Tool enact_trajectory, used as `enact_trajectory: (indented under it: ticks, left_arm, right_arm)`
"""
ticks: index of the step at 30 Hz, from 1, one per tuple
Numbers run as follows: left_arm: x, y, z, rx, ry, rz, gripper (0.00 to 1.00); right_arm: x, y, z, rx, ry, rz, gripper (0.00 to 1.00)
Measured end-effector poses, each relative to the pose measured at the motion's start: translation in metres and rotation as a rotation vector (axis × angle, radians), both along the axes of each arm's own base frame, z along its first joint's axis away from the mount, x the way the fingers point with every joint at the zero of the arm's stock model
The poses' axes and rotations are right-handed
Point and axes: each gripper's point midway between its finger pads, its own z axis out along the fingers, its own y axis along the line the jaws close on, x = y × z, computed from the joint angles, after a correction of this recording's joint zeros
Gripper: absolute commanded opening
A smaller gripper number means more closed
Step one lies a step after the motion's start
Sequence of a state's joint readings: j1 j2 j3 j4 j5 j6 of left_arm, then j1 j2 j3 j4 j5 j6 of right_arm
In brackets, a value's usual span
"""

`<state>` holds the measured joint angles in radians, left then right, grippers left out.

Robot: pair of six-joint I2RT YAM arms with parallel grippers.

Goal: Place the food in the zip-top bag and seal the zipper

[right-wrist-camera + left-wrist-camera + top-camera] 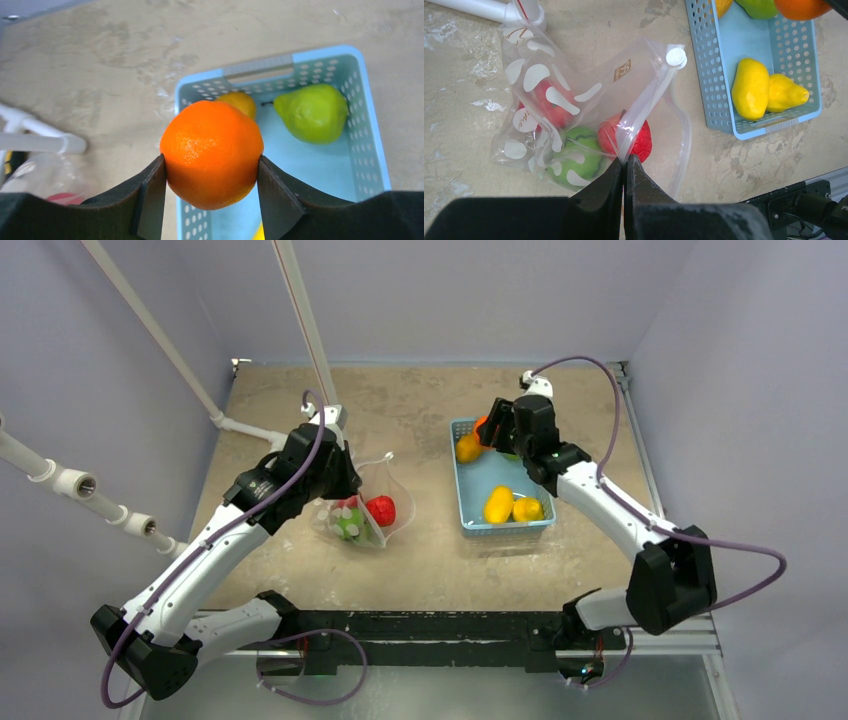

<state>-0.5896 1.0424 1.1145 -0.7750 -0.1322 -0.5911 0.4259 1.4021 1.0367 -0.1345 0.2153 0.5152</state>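
The clear dotted zip-top bag lies left of centre on the table, its mouth lifted. My left gripper is shut on the pale zipper strip at the mouth, below the white slider. Inside the bag are a red fruit, a green striped one and another red one. My right gripper is shut on an orange fruit, held above the basket's far left corner. In the top view the bag and the orange fruit both show.
The light-blue basket stands right of the bag and holds two yellow fruits, a yellow-orange one and a green pear. White pipes run along the left side, and a slanted pole rises behind the bag.
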Motion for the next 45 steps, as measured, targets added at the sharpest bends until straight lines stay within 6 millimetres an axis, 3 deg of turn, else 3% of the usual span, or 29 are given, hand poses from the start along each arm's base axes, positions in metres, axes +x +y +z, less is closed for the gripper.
enact_trajectory:
  ticks: [6, 16, 22, 26, 34, 41, 45]
  left_arm:
    - [0.000, 0.000, 0.000, 0.000, -0.001, 0.001, 0.00]
    - [0.001, 0.000, 0.000, 0.000, -0.001, 0.001, 0.00]
    - [0.001, -0.001, 0.000, 0.000, 0.000, 0.000, 0.00]
    - [0.001, 0.000, 0.000, 0.000, 0.000, 0.000, 0.00]
    - [0.000, -0.001, 0.000, -0.001, 0.001, -0.001, 0.00]
    - [-0.001, -0.002, -0.001, -0.004, 0.005, -0.007, 0.00]
    - [-0.002, -0.002, -0.001, -0.007, 0.009, -0.012, 0.00]
  right_arm:
    - [-0.018, 0.030, 0.040, 0.024, -0.087, 0.160, 0.11]
    - [-0.088, 0.133, 0.083, 0.054, -0.182, 0.549, 0.13]
    - [-0.124, 0.170, 0.097, 0.065, -0.214, 0.711, 0.13]
    - [-0.139, 0.190, 0.092, 0.057, -0.206, 0.784, 0.13]
    - [-0.153, 0.216, 0.055, 0.010, -0.132, 0.855, 0.14]
    - [-0.154, 0.228, 0.032, -0.015, -0.091, 0.870, 0.14]
    - [-0.145, 0.237, 0.019, -0.024, -0.077, 0.852, 0.17]
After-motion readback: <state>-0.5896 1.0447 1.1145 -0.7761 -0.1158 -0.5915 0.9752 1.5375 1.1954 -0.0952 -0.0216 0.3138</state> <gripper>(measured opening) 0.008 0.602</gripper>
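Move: The right hand holds the orange above the basket; the bag's open mouth lies about 23 cm to its left, 14 cm back and a couple of centimetres lower. The red fruit in the mouth is about 22 cm left, 11 cm back and 13 cm down, with the watermelon some 7 cm left of that fruit and 4 cm nearer the bases. For the left hand, pinching the bag's rim, the mouth is 5 cm right, 1 cm ahead and 6 cm below. Leftward and back, in a high arc, the right hand carries the orange from over the basket to the bag's mouth, about 24 cm left and 15 cm back. It first climbs some 10 cm, then sinks about 8 cm beside the left fingers, turning roughly 50 degrees counter-clockwise on the way and keeping its grip. The left hand stays put, still pinching the bag's rim. ##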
